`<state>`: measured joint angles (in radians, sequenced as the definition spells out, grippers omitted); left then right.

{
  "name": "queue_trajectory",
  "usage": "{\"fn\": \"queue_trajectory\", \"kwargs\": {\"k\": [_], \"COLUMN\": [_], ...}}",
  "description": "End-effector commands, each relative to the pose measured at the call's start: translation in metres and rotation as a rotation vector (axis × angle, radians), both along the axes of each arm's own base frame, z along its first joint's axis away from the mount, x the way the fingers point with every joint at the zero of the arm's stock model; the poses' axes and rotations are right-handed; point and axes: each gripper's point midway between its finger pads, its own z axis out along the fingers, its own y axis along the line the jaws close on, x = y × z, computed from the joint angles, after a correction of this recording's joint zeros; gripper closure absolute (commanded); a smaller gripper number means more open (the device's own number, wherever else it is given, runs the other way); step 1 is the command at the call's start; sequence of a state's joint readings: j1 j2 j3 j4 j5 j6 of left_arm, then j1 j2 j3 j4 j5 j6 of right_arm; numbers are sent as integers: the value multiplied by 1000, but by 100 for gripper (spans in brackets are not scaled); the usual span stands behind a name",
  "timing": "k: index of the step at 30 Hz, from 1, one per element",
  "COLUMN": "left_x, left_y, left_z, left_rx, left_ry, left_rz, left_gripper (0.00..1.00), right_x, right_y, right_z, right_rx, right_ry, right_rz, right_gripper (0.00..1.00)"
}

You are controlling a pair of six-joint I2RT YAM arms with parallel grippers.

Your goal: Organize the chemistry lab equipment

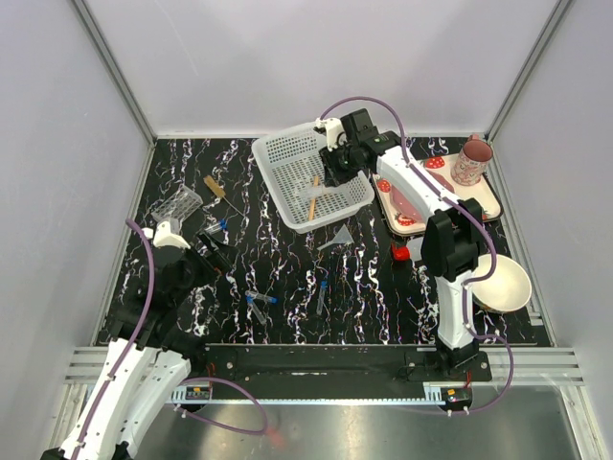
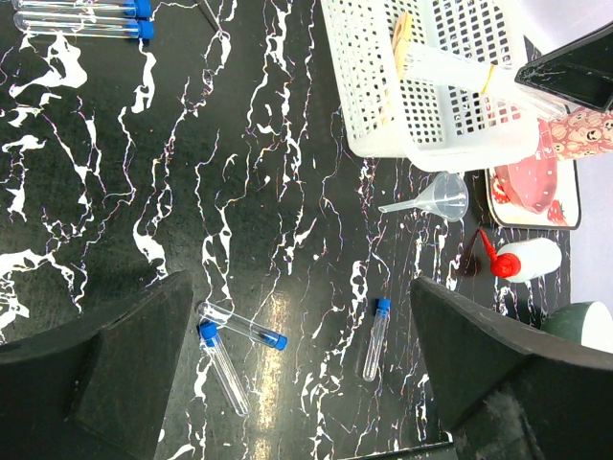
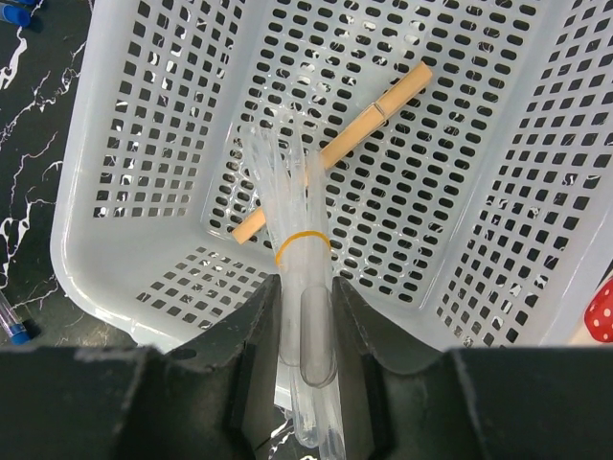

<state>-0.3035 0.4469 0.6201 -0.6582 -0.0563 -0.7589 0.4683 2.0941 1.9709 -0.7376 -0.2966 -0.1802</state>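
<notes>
A white perforated basket (image 1: 287, 158) (image 3: 144, 144) stands at the back centre with a wooden peg (image 3: 335, 144) in it. My right gripper (image 3: 306, 326) (image 1: 337, 165) hangs over the basket's right rim. It is shut on a bundle of clear pipettes (image 3: 305, 287) bound by a yellow band and pointing down into the basket. My left gripper (image 2: 302, 307) (image 1: 209, 251) is open above the table. Below it lie two crossed blue-capped tubes (image 2: 239, 331) (image 1: 259, 301) and a single tube (image 2: 374, 337) (image 1: 322, 296). The clear funnel (image 1: 337, 237) (image 2: 446, 197) and the red-capped squeeze bottle (image 2: 522, 261) lie right of centre. At the left are the tube rack (image 1: 178, 202) and a wooden-handled tool with a thin rod (image 1: 218, 189).
A strawberry-print tray (image 1: 488, 203) with a pink plate sits at the back right, with a pink mug (image 1: 471, 160) on its far corner. A cream bowl (image 1: 510, 284) stands at the right edge. Two more capped tubes (image 2: 81, 19) lie near the rack. Grey walls enclose the table.
</notes>
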Motion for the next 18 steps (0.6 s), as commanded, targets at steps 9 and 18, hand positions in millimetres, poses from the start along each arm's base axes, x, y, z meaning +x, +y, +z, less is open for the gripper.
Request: {"fn": "queue_trajectory", "kwargs": {"k": [9,18], "left_x": [3,9], "left_y": [-3,-10], "left_z": [7,15], "left_rx": [-22,-4], "left_ry": [-31,-29], "left_rz": [-11,-54], "left_gripper": [1,1], "right_x": [12,2], "right_y": [1,-4], "right_z": [8,21], "right_rx": [17,41], "right_ry": [-29,-29], "right_rz": [-28,28], "right_gripper": [66,7]}}
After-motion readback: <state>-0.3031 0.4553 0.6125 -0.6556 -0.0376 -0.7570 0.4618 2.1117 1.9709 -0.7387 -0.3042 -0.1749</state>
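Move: The pipette bundle, already pinched by the right hand, is bound for the white basket's floor, about 8 cm below that hand, some 1 cm back and 1 cm left. On that floor the wooden clamp's middle lies 1 cm ahead and 3 cm left of the hand, and the funnel stands on the table about 10 cm back and 3 cm right. From the left hand the landing spot is roughly 22 cm ahead, 24 cm right and 11 cm below. The pipette bundle is let go over the basket: the right hand stays in place with its wrist steady, sinks only about 1 cm towards the basket floor, then spreads its fingers from about a third open to most of the way, ending their pinch near the orange band. ##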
